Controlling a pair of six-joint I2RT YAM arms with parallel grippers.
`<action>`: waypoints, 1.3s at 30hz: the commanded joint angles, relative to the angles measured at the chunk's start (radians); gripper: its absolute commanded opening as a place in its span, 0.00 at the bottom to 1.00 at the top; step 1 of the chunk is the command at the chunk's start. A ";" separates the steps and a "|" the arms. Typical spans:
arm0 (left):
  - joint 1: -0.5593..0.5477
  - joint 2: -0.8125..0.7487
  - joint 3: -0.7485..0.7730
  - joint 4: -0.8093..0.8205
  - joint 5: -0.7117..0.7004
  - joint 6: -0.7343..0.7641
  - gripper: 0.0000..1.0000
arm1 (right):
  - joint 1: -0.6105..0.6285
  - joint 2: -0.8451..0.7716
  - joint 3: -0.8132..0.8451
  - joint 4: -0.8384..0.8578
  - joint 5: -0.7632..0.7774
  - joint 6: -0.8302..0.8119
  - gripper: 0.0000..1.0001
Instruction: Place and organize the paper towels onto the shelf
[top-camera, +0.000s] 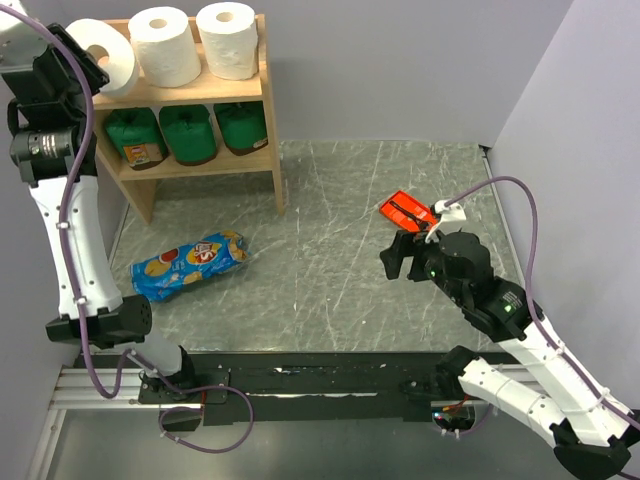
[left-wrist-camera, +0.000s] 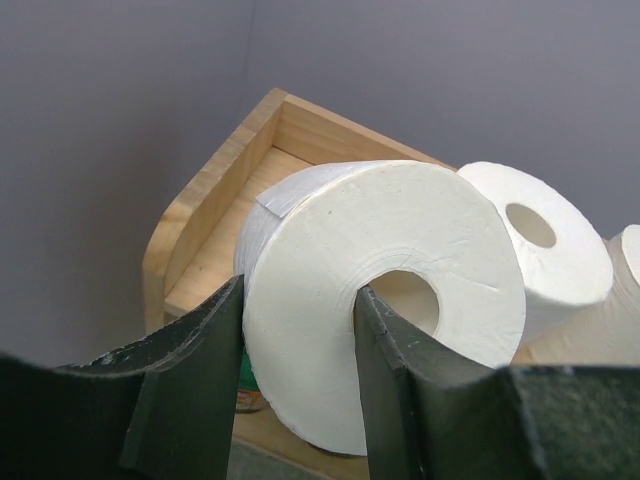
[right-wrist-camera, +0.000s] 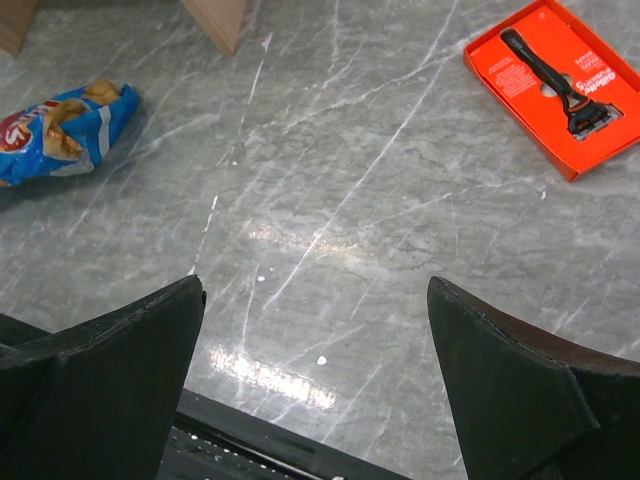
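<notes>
My left gripper (left-wrist-camera: 300, 312) is shut on a white paper towel roll (left-wrist-camera: 380, 270), one finger inside its hollow centre and the other against its outer side. In the top view this roll (top-camera: 110, 57) hangs tilted over the left end of the wooden shelf (top-camera: 190, 92), beside the left gripper (top-camera: 90, 65). Two more white rolls (top-camera: 165, 45) (top-camera: 228, 40) stand upright on the top board. Three dark green wrapped rolls (top-camera: 188, 132) sit side by side on the lower tier. My right gripper (top-camera: 400, 255) (right-wrist-camera: 315, 300) hovers open over the table at the right, holding nothing.
A blue snack bag (top-camera: 190, 265) (right-wrist-camera: 60, 125) lies on the table in front of the shelf. An orange tray (top-camera: 408, 210) (right-wrist-camera: 555, 85) holding a razor lies at the right. Grey walls close in the back and both sides.
</notes>
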 joint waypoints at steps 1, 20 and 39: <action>0.008 0.050 0.087 0.116 0.038 -0.043 0.34 | -0.006 -0.009 0.071 0.026 0.005 0.018 1.00; 0.027 0.061 0.093 0.222 0.088 -0.022 0.79 | -0.004 -0.043 0.116 0.001 -0.017 0.049 1.00; -0.048 -0.681 -0.931 0.282 0.749 -0.014 0.96 | -0.004 -0.044 0.163 -0.150 -0.055 0.124 1.00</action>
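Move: At the top shelf's left end, the left hand still pinches the last white paper towel roll by its wall; the free spot's middle at roll height is about 8 cm ahead, 3 cm right and 4 cm below. The middle white roll stands 12 cm to the right of that spot, the right white roll 24 cm; the left green pack is one shelf down, roughly 20 cm beneath it. From the right hand the spot lies some 28 cm ahead, 52 cm left and 25 cm higher. Easing the leaning roll about 3 cm forward and slightly down into the free spot, the left hand then opens its fingers as it rises some 4 cm and tips them up. It lets go and draws away back, right and down past the shelf front, fingers wide, turning about 30 degrees clockwise. The empty right hand lifts roughly 4 cm, then sinks a little and edges back. ##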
